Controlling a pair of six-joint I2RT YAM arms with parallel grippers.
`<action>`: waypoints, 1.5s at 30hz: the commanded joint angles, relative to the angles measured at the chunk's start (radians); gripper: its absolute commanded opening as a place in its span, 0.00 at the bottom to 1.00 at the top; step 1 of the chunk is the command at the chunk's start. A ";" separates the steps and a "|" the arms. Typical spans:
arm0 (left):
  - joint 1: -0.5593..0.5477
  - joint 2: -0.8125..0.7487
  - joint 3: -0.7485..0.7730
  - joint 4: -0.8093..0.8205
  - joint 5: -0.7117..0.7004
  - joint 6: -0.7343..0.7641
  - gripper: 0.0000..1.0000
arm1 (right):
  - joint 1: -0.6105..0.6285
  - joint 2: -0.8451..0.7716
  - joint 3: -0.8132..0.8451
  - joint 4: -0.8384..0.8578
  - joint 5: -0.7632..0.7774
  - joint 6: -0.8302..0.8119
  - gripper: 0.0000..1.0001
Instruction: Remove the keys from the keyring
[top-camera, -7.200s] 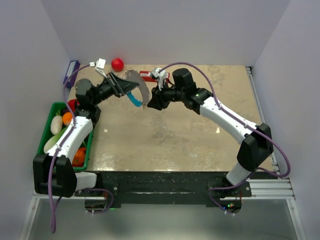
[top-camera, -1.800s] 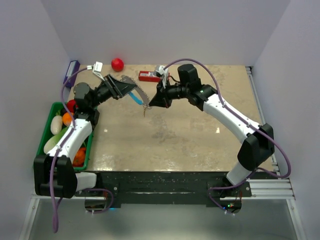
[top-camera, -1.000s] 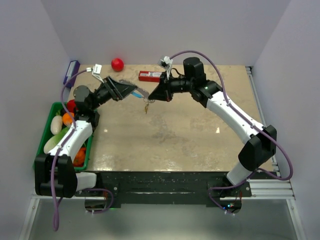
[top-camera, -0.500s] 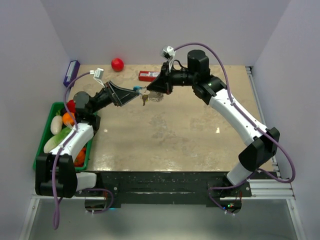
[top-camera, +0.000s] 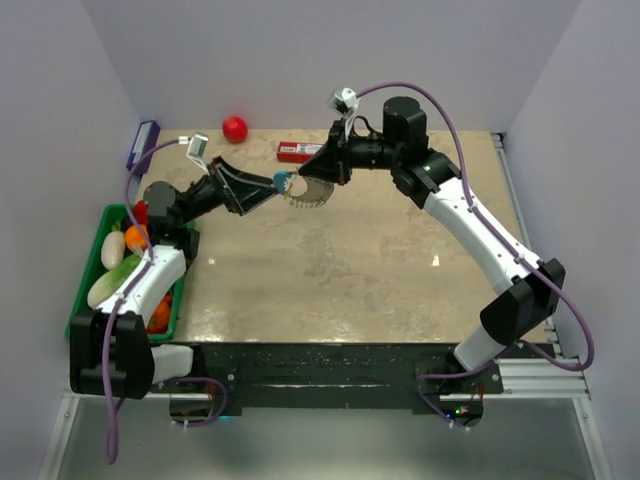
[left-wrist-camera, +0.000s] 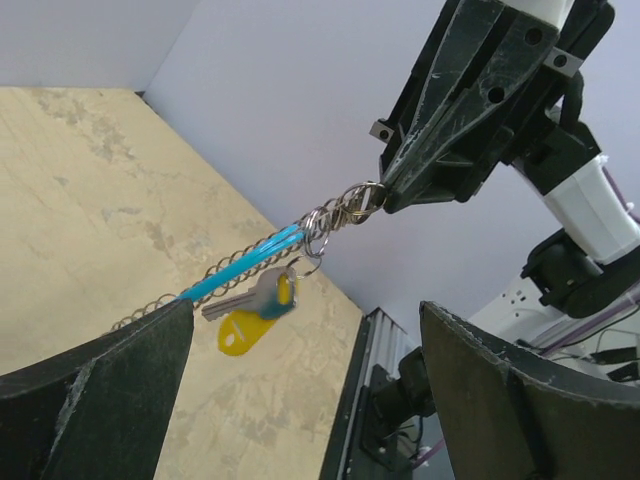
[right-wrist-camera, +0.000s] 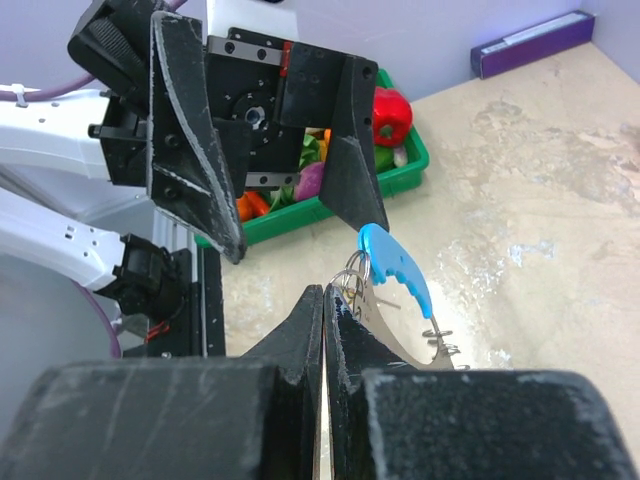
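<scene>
The keyring (left-wrist-camera: 300, 235) hangs in the air: small silver rings, a grey chain and a light-blue segment (left-wrist-camera: 240, 265). My right gripper (left-wrist-camera: 385, 195) is shut on the small rings at its top. One of the keys (left-wrist-camera: 255, 295), silver with a yellow head, dangles under the rings with a yellow tag (left-wrist-camera: 238, 332). My left gripper (left-wrist-camera: 305, 320) stands wide open just below, holding nothing; the chain runs past its left finger (left-wrist-camera: 100, 390). From above, the keyring (top-camera: 305, 192) hangs between the left gripper (top-camera: 262, 192) and the right gripper (top-camera: 318, 175). The right wrist view shows shut jaws and the blue segment (right-wrist-camera: 395, 265).
A red ball (top-camera: 234, 127), a red box (top-camera: 297, 151) and a purple box (top-camera: 143, 143) lie along the back edge. A green bin (top-camera: 95, 270) of toy vegetables stands at the left, beside the left arm.
My left gripper has opened fully and let go of the keyring. The right gripper has carried the keyring up and a little right, away from the left fingers.
</scene>
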 joint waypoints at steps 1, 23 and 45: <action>-0.001 -0.041 0.127 -0.129 0.027 0.183 0.99 | 0.000 -0.061 0.009 0.050 -0.024 0.005 0.00; -0.131 -0.028 0.469 -0.781 -0.063 0.795 0.61 | -0.002 -0.076 -0.017 0.050 -0.020 0.002 0.00; -0.163 -0.038 0.553 -0.949 -0.090 0.936 0.59 | -0.002 -0.105 -0.040 0.071 0.094 0.008 0.00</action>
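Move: The keyring, still pinched in the right fingertips, is about 9 cm to the left hand's right, 4 cm ahead and roughly 2 cm above it. From the left hand, the keys dangle some 7 cm right, 4 cm ahead and 2 cm lower; the blue-and-grey tag is about 10 cm right, 3 cm ahead and 3 cm lower. For the right hand, the keyring is 1 cm left, level fore-and-aft, just under the tips. The left hand rises some 8 cm, sinks about 4 nearer the right-held keyring, tipping down and closing partway. ##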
